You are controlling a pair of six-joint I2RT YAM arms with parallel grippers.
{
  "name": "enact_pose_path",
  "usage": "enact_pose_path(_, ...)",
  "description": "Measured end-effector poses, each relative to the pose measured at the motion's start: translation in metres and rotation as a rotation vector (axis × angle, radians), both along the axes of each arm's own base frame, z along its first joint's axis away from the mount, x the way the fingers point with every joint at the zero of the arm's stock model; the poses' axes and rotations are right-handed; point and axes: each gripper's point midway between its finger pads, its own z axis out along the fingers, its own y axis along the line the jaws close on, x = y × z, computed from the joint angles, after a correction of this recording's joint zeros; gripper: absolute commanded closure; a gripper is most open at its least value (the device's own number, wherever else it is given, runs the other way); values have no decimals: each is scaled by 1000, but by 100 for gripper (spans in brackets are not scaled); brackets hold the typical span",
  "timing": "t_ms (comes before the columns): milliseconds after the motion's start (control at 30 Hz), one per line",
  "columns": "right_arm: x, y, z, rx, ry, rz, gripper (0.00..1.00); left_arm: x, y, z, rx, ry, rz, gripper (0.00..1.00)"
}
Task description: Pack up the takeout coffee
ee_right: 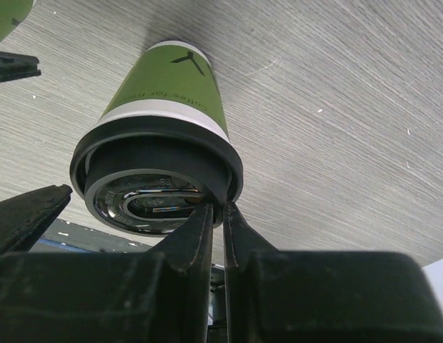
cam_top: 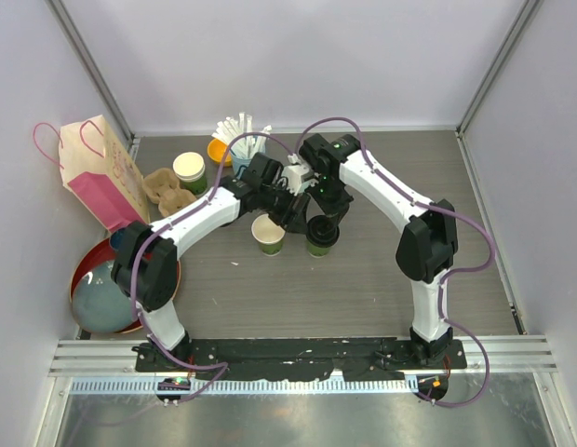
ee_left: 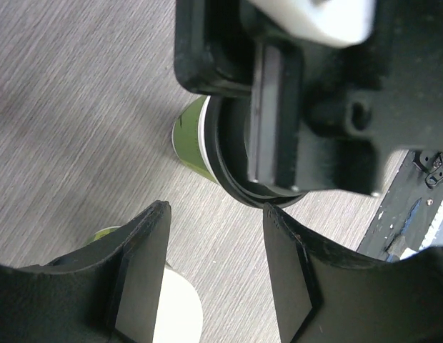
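Observation:
Two dark-green paper cups stand mid-table. One cup (cam_top: 269,235) is uncovered and cream inside; in the left wrist view its rim (ee_left: 175,314) shows under my left finger. The other cup (cam_top: 321,235) (ee_right: 168,86) (ee_left: 187,136) carries a round black lid (ee_right: 157,168). My right gripper (cam_top: 323,212) (ee_right: 218,207) hangs over it, pinched shut on the lid's rim, one finger inside the rim and one outside. My left gripper (cam_top: 285,207) (ee_left: 216,214) hovers open between the two cups, with part of the uncovered cup showing between its fingers.
At the back left a third green cup (cam_top: 189,170) with a pale top stands by a brown cardboard cup carrier (cam_top: 167,191). A pink paper bag (cam_top: 100,172) stands beside it. A cup of white straws (cam_top: 240,138) is behind the arms. A pale bowl (cam_top: 102,289) sits front left.

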Motion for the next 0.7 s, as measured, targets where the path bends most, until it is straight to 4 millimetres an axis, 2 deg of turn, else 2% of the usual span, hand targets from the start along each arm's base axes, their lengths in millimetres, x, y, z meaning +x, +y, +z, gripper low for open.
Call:
enact_pose_path(267,6,4,-2,6,-5,1,64,-1,-1,0,0,3,0,42)
enact_pose_path(500,10,6,-3,7,-6,5,61,-1,-1,-1,1,3,-1,42)
enact_pose_path(700,10,6,-2,8,-9,6,54,-1,-1,-1,3,5,-2,43)
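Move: At the right hand, whose nearly shut fingertips are on the right-hand part of the black lid, the lid's middle lies about 3 cm to the left, 2 cm back and 1 cm lower. The open cup stands some 10 cm to the left of the lid, level with it and about 5 cm lower; the green bowl is about 9 cm ahead of this hand, 8 cm left and 9 cm below. From the left hand, the lid is about 5 cm to the right, 1 cm back and 1 cm lower. Letting go of the lid on its cup, the right fingers spread from almost shut to a bit under half open, while that hand eases about 1 cm forward and half a centimetre left at nearly the same height, still pointing down. One finger stays close against the lid's raised wall; the other ends clear to the right. ##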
